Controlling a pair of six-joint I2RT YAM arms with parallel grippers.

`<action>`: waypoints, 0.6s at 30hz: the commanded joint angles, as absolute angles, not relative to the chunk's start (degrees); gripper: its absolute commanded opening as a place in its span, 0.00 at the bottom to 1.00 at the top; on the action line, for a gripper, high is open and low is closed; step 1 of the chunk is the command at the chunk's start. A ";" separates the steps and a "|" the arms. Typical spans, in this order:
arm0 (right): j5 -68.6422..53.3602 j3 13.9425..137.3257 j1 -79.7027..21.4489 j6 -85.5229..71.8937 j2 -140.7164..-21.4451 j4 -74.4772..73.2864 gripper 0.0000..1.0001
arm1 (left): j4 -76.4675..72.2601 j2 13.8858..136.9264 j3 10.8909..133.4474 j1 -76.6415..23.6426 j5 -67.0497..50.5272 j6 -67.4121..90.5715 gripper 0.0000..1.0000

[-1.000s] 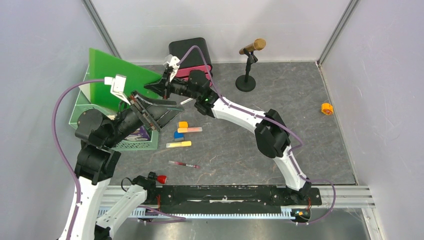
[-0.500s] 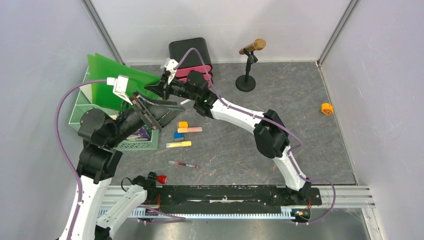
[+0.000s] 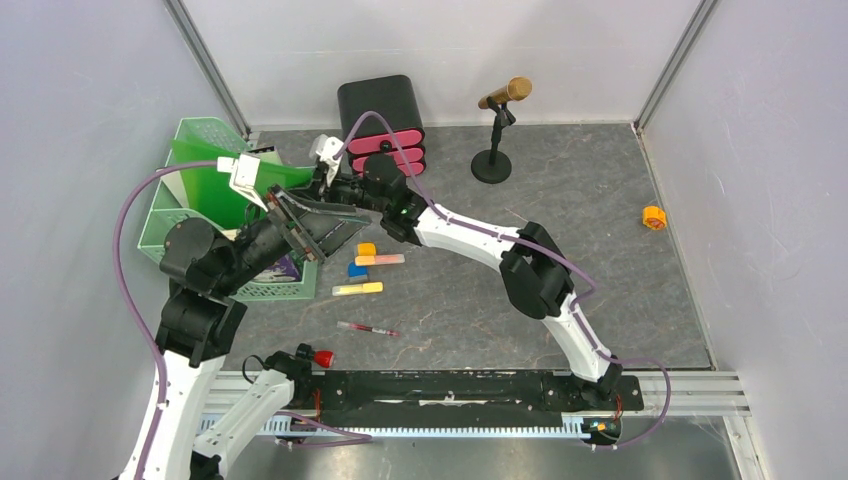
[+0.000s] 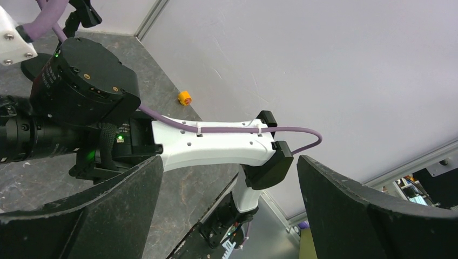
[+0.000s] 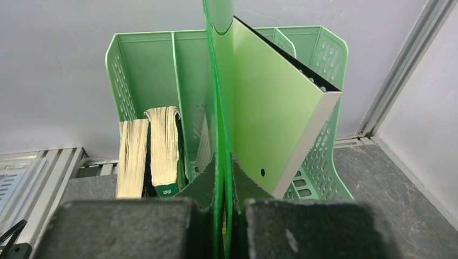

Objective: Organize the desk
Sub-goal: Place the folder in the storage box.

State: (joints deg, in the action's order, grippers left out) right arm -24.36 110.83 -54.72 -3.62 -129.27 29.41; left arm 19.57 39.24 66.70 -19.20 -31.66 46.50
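On the dark-grey marbled desk (image 3: 560, 230) a mint-green file rack (image 3: 190, 140) stands at the far left. My right gripper (image 3: 318, 176) is shut on the edge of a green folder (image 3: 215, 182), which slants down over the rack. In the right wrist view the folder (image 5: 217, 65) stands edge-on between my pads (image 5: 223, 162), beside a pale green file (image 5: 270, 108) in the rack (image 5: 324, 54). My left gripper (image 3: 318, 224) hangs open and empty just in front of the rack; its wrist view shows the wide-apart jaws (image 4: 229, 162) with only the right arm beyond them.
Orange block (image 3: 366, 249), blue block (image 3: 357, 269), two highlighters (image 3: 380, 260) (image 3: 357, 289) and a red pen (image 3: 367, 328) lie mid-desk. A black drawer box with pink fronts (image 3: 380, 115) and a microphone stand (image 3: 495, 135) sit at the back, an orange roll (image 3: 653, 217) right. Books (image 5: 162, 145) fill the rack's front slot.
The right gripper has carried the green folder left and down, so it now leans lower over the rack. The left arm has barely shifted and stays open.
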 commanded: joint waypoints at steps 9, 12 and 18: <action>-22.12 112.35 -54.50 -1.65 -131.42 26.63 0.18 | 18.46 38.20 66.54 -19.07 -31.57 46.24 1.00; -21.75 112.19 -54.49 -2.47 -130.65 26.72 0.50 | 18.46 38.15 66.36 -19.07 -31.40 46.33 1.00; -20.53 104.46 -54.06 -8.43 -124.78 34.27 0.88 | 18.53 38.27 66.27 -19.01 -31.46 46.31 1.00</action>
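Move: The right hand still pinches the folder's right edge; the middle slot of the storage box lies about 15 cm to its left, 3 cm back and 17 cm below. The white binder stands some 13 cm left, 4 cm ahead and 11 cm lower, the books about 13 cm left, 12 cm back and 18 cm lower. From the left hand, that slot is roughly 24 cm left, 3 cm ahead and 30 cm below. The right hand sinks about 3.5 cm into the storage box's middle, then opens wide and lets the folder go. ##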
